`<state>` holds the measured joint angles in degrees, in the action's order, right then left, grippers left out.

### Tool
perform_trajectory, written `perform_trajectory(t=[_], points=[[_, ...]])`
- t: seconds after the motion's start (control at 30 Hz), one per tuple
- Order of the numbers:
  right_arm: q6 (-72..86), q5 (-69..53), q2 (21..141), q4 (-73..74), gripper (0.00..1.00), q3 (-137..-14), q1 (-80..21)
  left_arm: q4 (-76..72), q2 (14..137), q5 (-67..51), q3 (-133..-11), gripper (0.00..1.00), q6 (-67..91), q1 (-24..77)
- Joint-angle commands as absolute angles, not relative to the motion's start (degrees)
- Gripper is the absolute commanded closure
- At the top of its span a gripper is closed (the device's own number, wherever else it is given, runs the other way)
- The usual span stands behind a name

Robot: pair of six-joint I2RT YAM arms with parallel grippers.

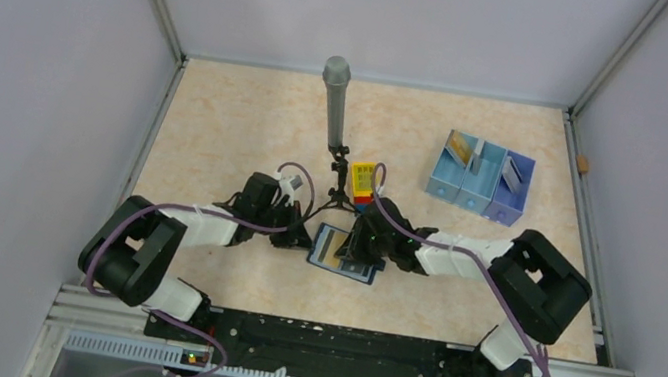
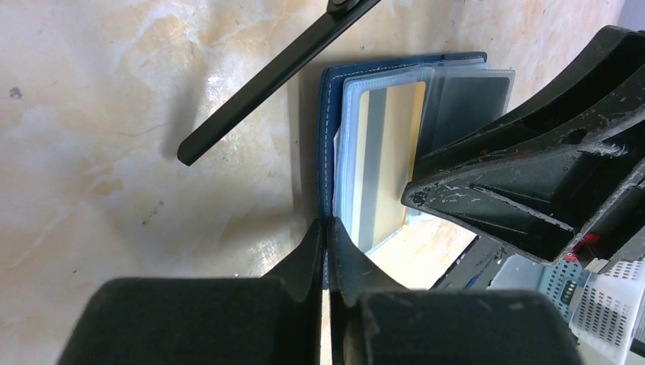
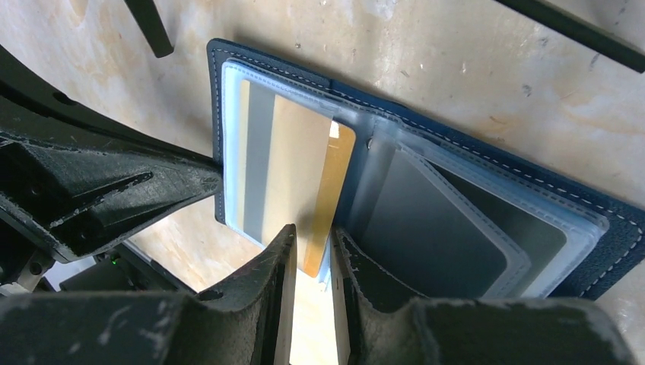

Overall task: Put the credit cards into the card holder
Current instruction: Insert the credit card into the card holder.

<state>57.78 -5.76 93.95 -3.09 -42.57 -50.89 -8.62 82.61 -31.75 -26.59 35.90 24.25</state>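
The navy card holder point(image 1: 338, 262) lies open on the table between both arms. A gold credit card point(image 3: 297, 160) sits most of the way into its left clear sleeve, one long edge sticking out toward the fold. The dark grey right-hand sleeves are empty. My left gripper point(image 2: 327, 224) is shut on the holder's stitched navy edge point(image 2: 327, 129). My right gripper point(image 3: 312, 232) stands slightly open over the fold, the gold card's lower corner in the gap between its fingers. In the top view the left gripper point(image 1: 299, 236) and right gripper point(image 1: 361, 249) flank the holder.
A microphone point(image 1: 334, 97) on a small tripod stands just behind the holder, one tripod leg point(image 2: 266, 84) reaching close to it. A yellow-topped toy block point(image 1: 363, 181) is beside the tripod. A pale blue three-compartment tray point(image 1: 475, 199) with cards in it sits at the back right.
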Motion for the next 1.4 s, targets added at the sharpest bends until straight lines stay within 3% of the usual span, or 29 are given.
perform_trajectory(t=[0.0,0.4,0.8,1.07,1.17,1.3,1.37], points=[[58.79,-4.63,95.4,-3.4,0.78,-44.49,-52.89,-10.91,80.94,-32.47,-25.95,1.0,36.27,24.3],[59.79,-1.77,92.76,-8.35,0.78,-42.63,-53.47,-14.48,80.19,-33.48,-22.95,1.0,39.25,24.5],[49.39,11.21,76.96,6.2,0.43,-42.14,-53.0,-18.8,79.06,-34.14,-20.86,1.0,42.53,26.21],[37.59,19.6,71.02,21.85,0.28,-46.73,-41.18,-21.62,79.79,-32.57,-20.67,0.98,46.14,31.89],[33.63,18.76,70.48,23.79,0.27,-48.79,-34.74,-21.28,78.59,-32.0,-20.16,0.89,46.71,32.26],[27.54,17.56,73.67,25.49,0.27,-53.82,-29.0,-16.54,75.89,-29.88,-21.06,0.62,45.45,32.32],[24.54,20.26,76.22,26.6,0.26,-57.94,-28.81,-13.03,74.3,-28.73,-22.35,0.44,44.21,32.2]])
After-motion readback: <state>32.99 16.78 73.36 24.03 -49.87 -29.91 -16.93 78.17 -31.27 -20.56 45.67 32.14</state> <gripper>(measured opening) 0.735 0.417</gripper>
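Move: The credit card, nearly home in the left pocket of the card holder, has its middle about 3 cm left and 1 cm ahead of the right hand. The block house stands about 15 cm ahead and 2 cm right of that hand, the mic stand's foot 11 cm ahead and 4 cm left, the drawer box 24 cm ahead and 29 cm right. From the left hand, shut on the holder's left edge, the holder's middle lies 8 cm right. The card's exposed edge keeps getting pushed leftward under the right fingertips for under 1 cm, against the left hand's hold on the holder; then the right hand lifts off, swinging right, forward and up, some 20 cm right, fingers opening wide, towards the drawer box. Meanwhile the left hand draws the holder back and right, about 4 cm back, then opens and lets go. ##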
